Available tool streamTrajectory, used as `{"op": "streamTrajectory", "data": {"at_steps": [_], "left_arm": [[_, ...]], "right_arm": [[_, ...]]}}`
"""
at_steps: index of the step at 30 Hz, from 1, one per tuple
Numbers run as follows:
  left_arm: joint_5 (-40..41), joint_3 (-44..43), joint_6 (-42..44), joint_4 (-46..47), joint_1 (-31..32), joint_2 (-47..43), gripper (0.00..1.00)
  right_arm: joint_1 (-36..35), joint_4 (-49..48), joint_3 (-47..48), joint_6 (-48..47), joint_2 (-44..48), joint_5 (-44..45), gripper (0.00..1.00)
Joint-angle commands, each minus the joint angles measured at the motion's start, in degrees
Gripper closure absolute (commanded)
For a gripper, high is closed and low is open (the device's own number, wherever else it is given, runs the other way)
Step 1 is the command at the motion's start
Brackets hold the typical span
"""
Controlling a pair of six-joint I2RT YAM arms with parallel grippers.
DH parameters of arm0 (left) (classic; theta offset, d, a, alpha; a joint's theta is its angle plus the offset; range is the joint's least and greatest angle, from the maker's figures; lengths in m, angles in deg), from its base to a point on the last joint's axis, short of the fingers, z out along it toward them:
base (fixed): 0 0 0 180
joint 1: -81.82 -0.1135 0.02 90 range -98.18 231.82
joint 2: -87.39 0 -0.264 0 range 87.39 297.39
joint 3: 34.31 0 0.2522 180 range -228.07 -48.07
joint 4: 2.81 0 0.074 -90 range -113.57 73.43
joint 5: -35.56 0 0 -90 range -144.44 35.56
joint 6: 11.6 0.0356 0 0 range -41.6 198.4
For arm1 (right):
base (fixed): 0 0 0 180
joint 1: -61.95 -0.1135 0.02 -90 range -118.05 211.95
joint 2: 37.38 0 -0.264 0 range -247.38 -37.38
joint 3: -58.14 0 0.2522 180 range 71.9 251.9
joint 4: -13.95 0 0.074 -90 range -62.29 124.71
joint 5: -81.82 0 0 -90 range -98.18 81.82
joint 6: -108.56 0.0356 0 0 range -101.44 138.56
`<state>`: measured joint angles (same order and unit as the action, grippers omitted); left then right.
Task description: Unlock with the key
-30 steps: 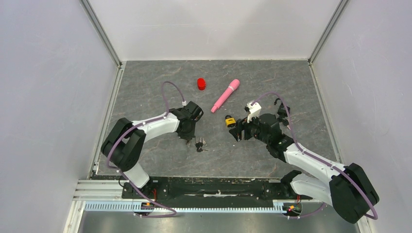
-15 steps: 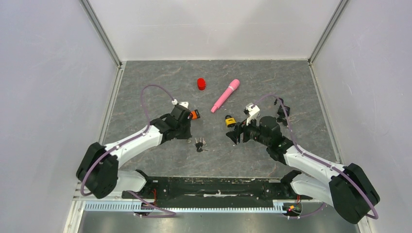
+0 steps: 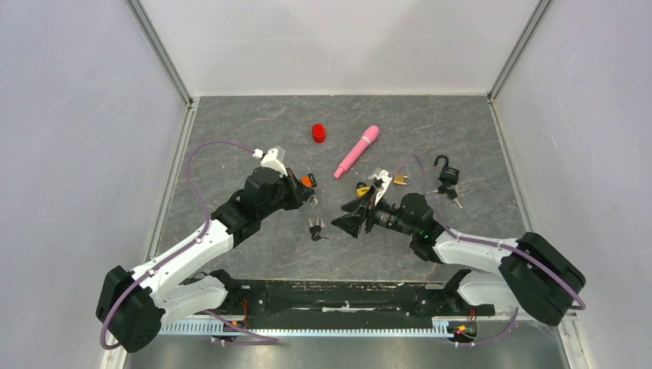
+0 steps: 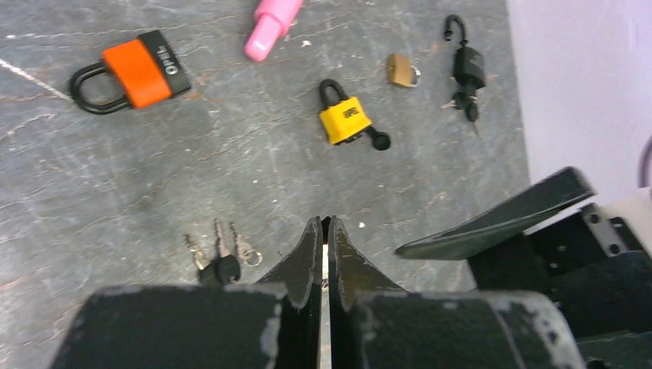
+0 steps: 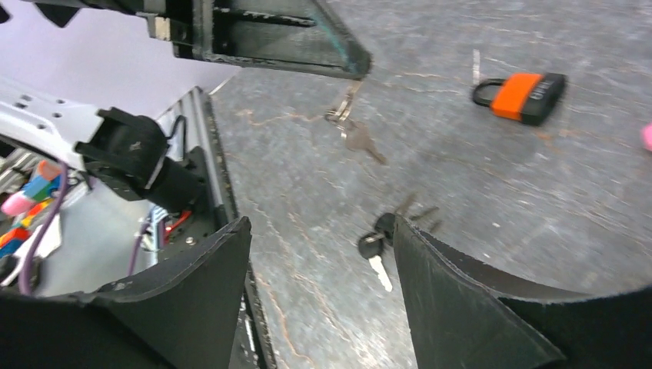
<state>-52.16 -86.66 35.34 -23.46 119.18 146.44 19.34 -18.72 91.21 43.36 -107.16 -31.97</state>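
Note:
My left gripper [image 4: 323, 224] is shut, and in the right wrist view a small silver key [image 5: 360, 141] on a ring hangs from its fingertips [image 5: 338, 61] above the table. A bunch of black-headed keys [image 3: 315, 229] [image 4: 219, 260] [image 5: 378, 247] lies on the grey mat a little nearer me than that gripper's fingertips. My right gripper [image 3: 347, 221] [image 5: 321, 227] stands open, raised and tilted, with the bunch just past its right finger. An orange padlock [image 3: 308, 181] [image 4: 132, 71] [image 5: 523, 96] lies shut beyond the left gripper. A yellow padlock [image 3: 361, 188] [image 4: 344, 119] lies near the right wrist.
A small brass padlock [image 3: 400, 179] [image 4: 398, 69] and a black padlock [image 3: 446, 175] [image 4: 466, 68], shackle open and keys attached, lie to the right. A pink handle [image 3: 356, 151] and a red cap [image 3: 318, 133] sit farther back. Walls enclose the mat on three sides.
My left gripper shut beside the key bunch, then drew back and rose with one key. The right gripper swung left and up toward the bunch, staying open.

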Motion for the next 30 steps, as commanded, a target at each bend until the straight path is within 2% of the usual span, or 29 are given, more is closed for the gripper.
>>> {"op": "streamTrajectory", "data": {"at_steps": [1,8,15,24,30], "left_arm": [[-4.1,0.0,-4.1,5.5,0.3,-1.2,0.98],[-6.0,0.1,-4.6,6.6,0.3,-1.7,0.98],[-6.6,0.2,-4.7,6.6,0.3,-3.1,0.98],[-7.4,0.9,-4.6,8.5,0.4,-4.5,0.98],[-7.6,1.3,-4.7,8.8,0.4,-5.3,0.98]], "right_arm": [[-2.5,-11.0,4.4,3.5,-3.9,-1.5,0.3],[-3.9,-12.9,6.8,4.6,-7.8,4.0,0.32],[-3.9,-15.8,9.6,7.8,-13.3,5.0,0.37],[-3.9,-18.1,12.2,9.6,-17.4,4.5,0.57],[-3.8,-19.5,12.3,10.2,-18.2,3.9,0.83]]}}
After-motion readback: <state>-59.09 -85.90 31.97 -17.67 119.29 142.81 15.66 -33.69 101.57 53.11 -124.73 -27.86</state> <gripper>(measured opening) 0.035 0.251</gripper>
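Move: The left gripper still pinches the held keys, which dangle about 3 cm below its hand point, 1 cm to its right and level fore-and-aft. From the right hand those keys are roughly 7 cm left, 4 cm ahead and 2 cm lower. On the table some 15 cm below the right hand lie the black keys, 6 cm left and 2 cm ahead; the orange padlock, 8 cm left and 15 cm ahead; and the yellow padlock, 6 cm right and 12 cm ahead. Right hand reaches about 6 cm left and forward, rising, fingers closing around the keys the left lifts 4 cm. ##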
